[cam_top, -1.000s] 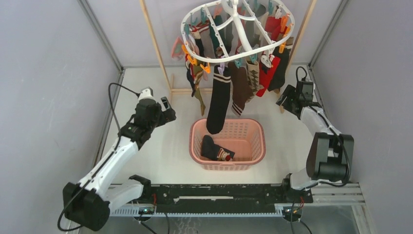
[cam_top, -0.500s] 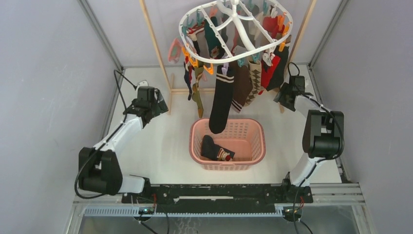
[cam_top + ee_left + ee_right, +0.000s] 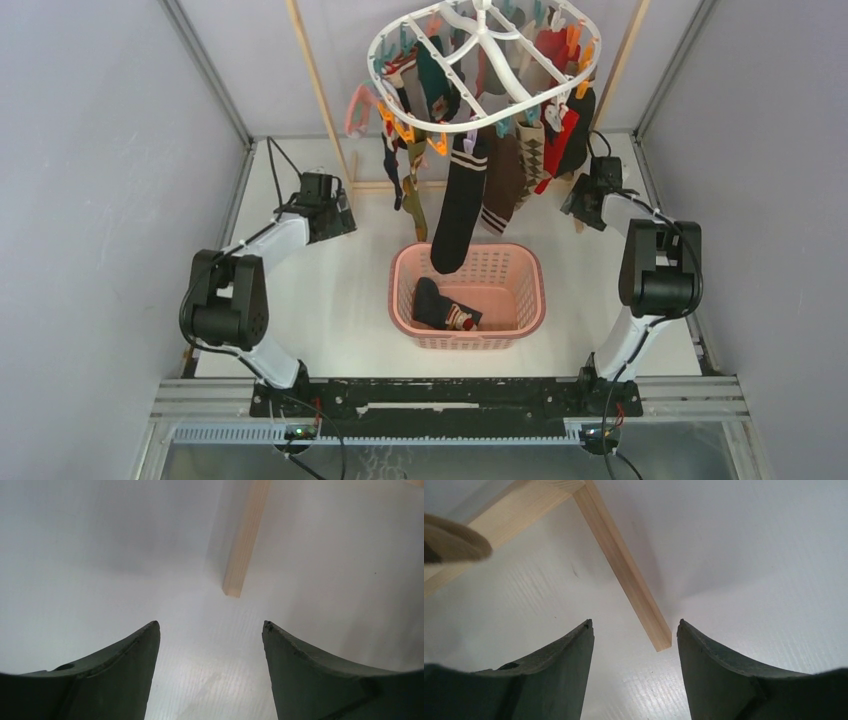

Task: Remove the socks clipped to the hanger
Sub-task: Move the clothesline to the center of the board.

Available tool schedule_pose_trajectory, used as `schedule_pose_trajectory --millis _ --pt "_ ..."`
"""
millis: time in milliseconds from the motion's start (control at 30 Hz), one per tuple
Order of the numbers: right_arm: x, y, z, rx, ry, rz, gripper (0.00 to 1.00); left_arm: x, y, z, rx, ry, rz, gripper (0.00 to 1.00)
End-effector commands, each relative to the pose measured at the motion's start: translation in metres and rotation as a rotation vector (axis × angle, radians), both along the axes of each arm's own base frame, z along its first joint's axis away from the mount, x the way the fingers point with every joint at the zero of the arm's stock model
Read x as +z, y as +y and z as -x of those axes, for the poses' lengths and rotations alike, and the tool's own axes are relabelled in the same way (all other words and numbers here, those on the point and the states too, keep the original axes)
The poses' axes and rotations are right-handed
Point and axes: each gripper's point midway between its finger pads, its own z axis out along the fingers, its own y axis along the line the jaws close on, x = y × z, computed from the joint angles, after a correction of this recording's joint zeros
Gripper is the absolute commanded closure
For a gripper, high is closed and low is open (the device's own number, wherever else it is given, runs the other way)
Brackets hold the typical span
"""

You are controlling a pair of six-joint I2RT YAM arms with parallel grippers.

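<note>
The white oval hanger (image 3: 470, 128) hangs at the top centre with many socks clipped under it. A long black sock with white stripes (image 3: 458, 210) reaches down to the basket; brown, argyle and red socks (image 3: 527, 160) hang to its right. My left gripper (image 3: 340, 213) is low, left of the socks, near the wooden foot. It is open and empty (image 3: 210, 625) over the white table. My right gripper (image 3: 577, 203) sits low to the right of the socks, also open and empty (image 3: 634, 622). Neither touches a sock.
A pink lattice basket (image 3: 520, 255) stands below the hanger with dark socks (image 3: 445, 308) in it. Wooden frame posts (image 3: 315, 90) rise on both sides; a foot end lies ahead of each gripper (image 3: 239, 555) (image 3: 624, 565). Grey walls enclose the table.
Both arms have lowered their grippers toward the table near the frame's feet. The left jaws have narrowed a little. The hanger has swung slightly.
</note>
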Motion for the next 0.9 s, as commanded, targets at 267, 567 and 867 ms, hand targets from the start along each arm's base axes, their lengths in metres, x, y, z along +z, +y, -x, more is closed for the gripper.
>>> schedule_pose_trajectory --millis 267,567,867 --pt "0.005 0.001 -0.013 0.031 -0.003 0.002 0.33 0.015 -0.025 -0.051 -0.099 -0.024 0.056 0.3" --pt "0.004 0.001 -0.014 0.037 0.002 -0.004 0.34 -0.001 -0.029 -0.057 -0.107 0.035 0.069 0.41" --pt "0.003 -0.001 -0.013 0.04 0.018 0.005 0.34 -0.017 -0.031 -0.056 -0.103 0.088 0.076 0.4"
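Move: The near end of the clothesline stand's left foot is about 6 cm ahead of my left hand, 2 cm to its right and 6 cm below. The right foot's near end is about 1 cm ahead of my right hand, 2 cm to its right and 4 cm below. The stand's crossbar has its middle some 16 cm ahead and 27 cm right of my left hand, 5 cm lower; the basket sits about 15 cm back and 27 cm right of that hand, roughly level in height. With my left hand I reach forward and slightly right, about 5 cm, towards the near end of the stand's left foot, then sink some 3 cm over it, tipping the fingers a little further down while they close partway and remain clearly apart. My right hand, already over the right foot's end, settles only about 1 cm lower and stays open there. ##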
